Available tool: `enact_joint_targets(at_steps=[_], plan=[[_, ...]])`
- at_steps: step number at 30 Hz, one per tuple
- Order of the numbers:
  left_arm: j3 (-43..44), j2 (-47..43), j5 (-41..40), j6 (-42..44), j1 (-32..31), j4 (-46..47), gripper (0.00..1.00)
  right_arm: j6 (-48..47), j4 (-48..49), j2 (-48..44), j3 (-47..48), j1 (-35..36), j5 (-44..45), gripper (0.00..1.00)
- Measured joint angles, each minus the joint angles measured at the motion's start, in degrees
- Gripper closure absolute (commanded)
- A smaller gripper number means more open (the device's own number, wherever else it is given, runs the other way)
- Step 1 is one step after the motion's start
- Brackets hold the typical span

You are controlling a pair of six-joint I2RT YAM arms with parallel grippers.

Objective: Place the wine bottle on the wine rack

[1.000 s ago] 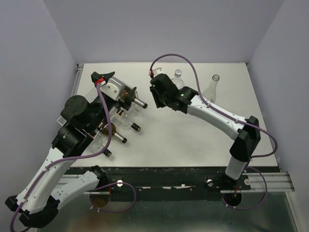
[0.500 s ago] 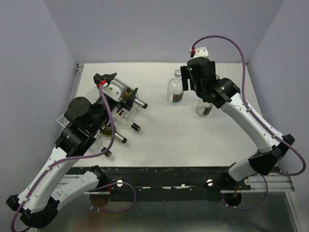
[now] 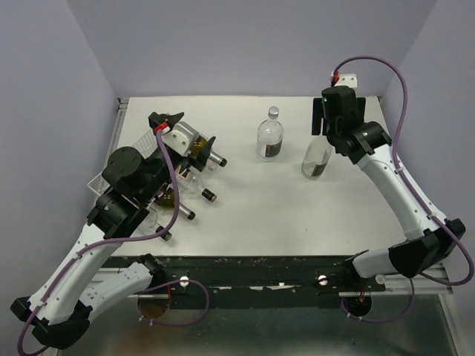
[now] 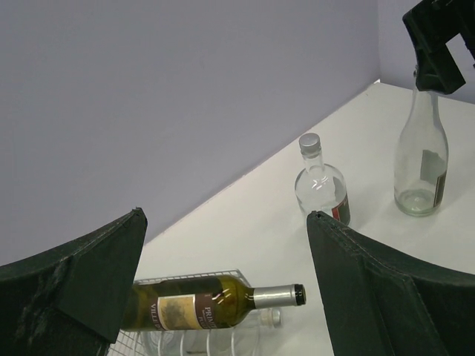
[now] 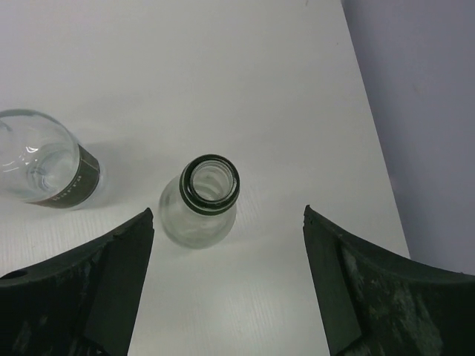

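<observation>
The white wire wine rack [image 3: 139, 142] lies at the left under my left arm, with several bottles lying in it, necks pointing right. In the left wrist view a green wine bottle [image 4: 200, 305] lies on the rack wire [image 4: 223, 273]. My left gripper [image 3: 199, 144] [image 4: 225, 215] is open and empty above it. A tall clear open bottle [image 3: 318, 159] [image 5: 208, 194] stands at the back right. My right gripper [image 3: 330, 122] [image 5: 227, 211] is open, straight above its mouth and a little right of it, not touching.
A short clear bottle with a silver cap [image 3: 270, 138] [image 4: 320, 187] [image 5: 46, 166] stands left of the tall one. Purple walls close in the back and both sides. The table's right edge [image 3: 404, 170] runs close to the tall bottle.
My right arm has swung from the table's middle near the rack to the back right, over the tall clear bottle. The left arm has barely moved.
</observation>
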Motion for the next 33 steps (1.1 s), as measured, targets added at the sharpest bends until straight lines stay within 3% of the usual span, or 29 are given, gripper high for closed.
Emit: enact_joint_targets(at_steps=[12, 13, 16, 17, 25, 33], plan=[[0.00, 0.00, 0.52, -0.24, 0.00, -0.46, 0.01, 3.67, 8.59, 5.25, -5.51, -5.99, -6.23, 0.45], [0.00, -0.02, 0.61, -0.26, 0.00, -0.52, 0.01, 3.69, 9.07, 5.62, -5.60, -6.05, -6.47, 0.51], [0.00, -0.02, 0.81, -0.28, 0.00, -0.68, 0.01, 5.16, 10.49, 6.36, -5.95, -6.16, -7.93, 0.97], [0.02, 0.00, 1.11, -0.28, 0.00, -0.83, 0.01, 4.66, 10.38, 6.36, -5.86, -6.14, -8.37, 0.99], [0.17, 1.86, 4.79, -0.26, 0.00, -2.12, 0.01, 5.33, 2.27, 6.08, -1.88, -6.49, -15.76, 0.99], [-0.09, 5.49, 16.28, -3.76, 0.00, -2.91, 0.01, 7.17, -4.68, 0.72, 1.60, -6.47, -34.12, 0.99]])
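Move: The tall clear bottle stands about 5 cm ahead of the right gripper, level with it sideways, its middle some 18 cm below and its neck much nearer. The round clear bottle is about 13 cm ahead of that gripper and 14 cm to its left, its middle around 22 cm down. From the open left gripper, the tall bottle lies roughly 14 cm ahead, 33 cm to the right and 28 cm down. Reach the right gripper down and forward, about 6 cm down, closing its fingers on the tall bottle's neck just below the mouth. Then draw the bottle back and left by some 6 cm each, rising less, and roll the wrist so the base swings left. Late on, swing the open left gripper right and down towards the bottle, turning clockwise. ##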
